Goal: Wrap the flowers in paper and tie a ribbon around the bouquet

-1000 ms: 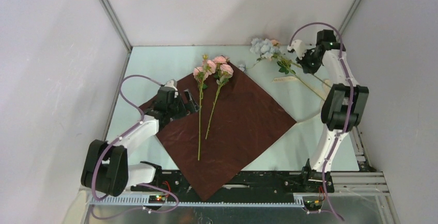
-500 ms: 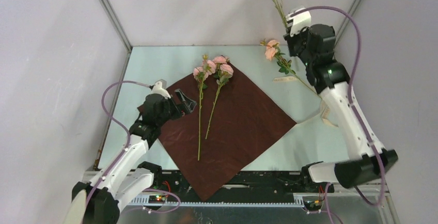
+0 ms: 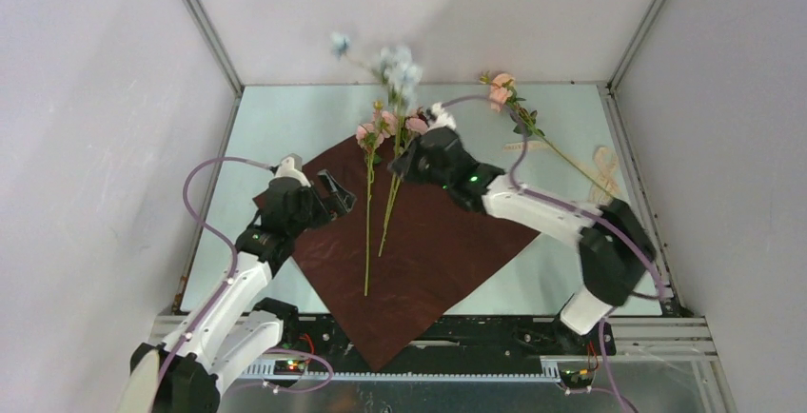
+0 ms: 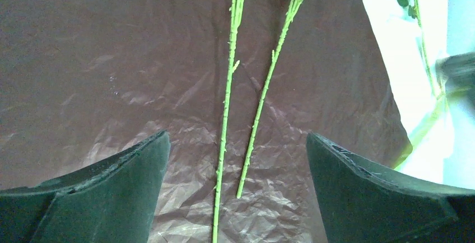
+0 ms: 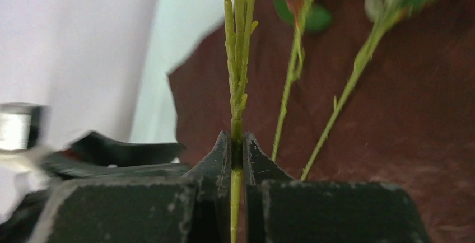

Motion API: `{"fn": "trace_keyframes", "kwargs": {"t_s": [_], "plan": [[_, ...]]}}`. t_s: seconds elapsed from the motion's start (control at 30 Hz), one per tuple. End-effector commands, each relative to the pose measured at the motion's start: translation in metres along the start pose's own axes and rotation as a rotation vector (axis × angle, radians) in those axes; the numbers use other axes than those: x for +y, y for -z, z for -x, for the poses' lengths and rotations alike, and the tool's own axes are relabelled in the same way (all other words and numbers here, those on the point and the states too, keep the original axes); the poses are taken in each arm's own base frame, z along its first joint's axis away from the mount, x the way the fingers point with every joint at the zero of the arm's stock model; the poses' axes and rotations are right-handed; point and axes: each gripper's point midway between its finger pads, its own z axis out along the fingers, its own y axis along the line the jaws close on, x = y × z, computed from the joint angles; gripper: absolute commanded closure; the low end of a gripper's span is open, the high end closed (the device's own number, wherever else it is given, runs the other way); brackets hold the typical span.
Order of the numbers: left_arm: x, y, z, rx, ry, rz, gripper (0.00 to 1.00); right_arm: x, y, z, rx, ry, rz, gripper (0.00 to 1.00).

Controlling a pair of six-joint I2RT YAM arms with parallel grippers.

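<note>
The paper (image 3: pixel 447 242) lies dark side up as a diamond in the middle of the table. Two pink flowers (image 3: pixel 368 232) rest on it with their heads at its far corner, and their stems (image 4: pixel 227 103) run between my left fingers. My left gripper (image 3: pixel 341 191) hovers open over the paper's left corner (image 4: pixel 112 58). Above the far corner my right gripper (image 3: pixel 421 144) is shut on the stem (image 5: pixel 238 58) of a blue flower (image 3: pixel 400 63), which sticks up and away. Another pink flower (image 3: pixel 504 89) lies at the back right. The cream ribbon (image 3: pixel 601 161) lies by the right edge.
White walls with metal posts close in the table on three sides. The arms' bases and a black rail (image 3: pixel 495 332) run along the near edge, where the paper's near corner overhangs. My left gripper's black body (image 5: pixel 112 156) shows at the left of the right wrist view.
My right arm has swung from the back right corner across to the paper's far corner, carrying the blue flower. The left gripper has shifted only slightly and stays open.
</note>
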Motion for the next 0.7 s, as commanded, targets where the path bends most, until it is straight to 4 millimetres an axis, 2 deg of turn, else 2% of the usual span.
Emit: {"fn": "trace_keyframes", "kwargs": {"t_s": [0.0,0.03,0.1,0.23,0.27,0.4,0.43,0.5,0.53,0.57,0.6,0.63,0.67], "plan": [[0.012,-0.004,-0.006,0.007,0.014,0.051,0.02,0.002,-0.033,-0.045,0.056,-0.205,-0.016,1.00],[0.015,-0.005,-0.007,0.008,0.013,0.062,0.02,-0.013,-0.040,-0.059,0.071,-0.208,-0.074,1.00],[0.019,-0.008,-0.010,0.013,0.012,0.080,0.02,-0.025,-0.047,-0.080,0.083,-0.224,-0.125,1.00],[0.020,-0.014,-0.013,0.034,0.015,0.085,0.02,-0.036,-0.057,-0.121,0.137,-0.238,-0.169,1.00],[0.020,-0.014,-0.014,0.039,0.014,0.083,0.02,-0.037,-0.058,-0.128,0.146,-0.239,-0.179,1.00],[0.022,-0.018,-0.017,0.053,0.013,0.093,0.02,-0.064,-0.063,-0.148,0.148,-0.240,-0.282,1.00],[0.022,-0.018,-0.017,0.054,0.013,0.094,0.02,-0.067,-0.063,-0.152,0.158,-0.236,-0.292,0.97],[0.022,-0.019,-0.017,0.053,0.012,0.091,0.02,-0.068,-0.065,-0.159,0.184,-0.215,-0.279,0.87],[0.021,-0.019,-0.016,0.050,0.012,0.089,0.02,-0.065,-0.066,-0.161,0.198,-0.211,-0.264,0.74],[0.021,-0.020,-0.016,0.052,0.012,0.090,0.02,-0.064,-0.065,-0.162,0.207,-0.195,-0.252,0.64],[0.020,-0.020,-0.015,0.051,0.011,0.088,0.02,-0.063,-0.064,-0.162,0.214,-0.193,-0.248,0.60],[0.020,-0.021,-0.015,0.053,0.012,0.089,0.02,-0.062,-0.063,-0.161,0.213,-0.191,-0.247,0.46],[0.020,-0.021,-0.014,0.053,0.012,0.089,0.02,-0.059,-0.060,-0.155,0.201,-0.184,-0.245,0.42]]}}
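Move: The right hand grips the blue flower's stem in the air. The bare paper it is taken to lies about 20 cm below, some 5 cm back and 5 cm to the left. The left pink flower's middle is about 7 cm left and 3 cm back, and the right pink flower's is 2 cm left and level, both about 20 cm down. From the open left hand that paper spot is about 9 cm right, 2 cm ahead and 11 cm below. Still pinching the blue flower's stem, the right hand plunges some 19 cm onto the paper among the pink stems, easing about 5 cm left and 5 cm back and tipping its fingers down a bit over 20 degrees. Near the bottom the fingers open about halfway and let go. The left hand, staying wide open, sinks about 4 cm beside the stems. ##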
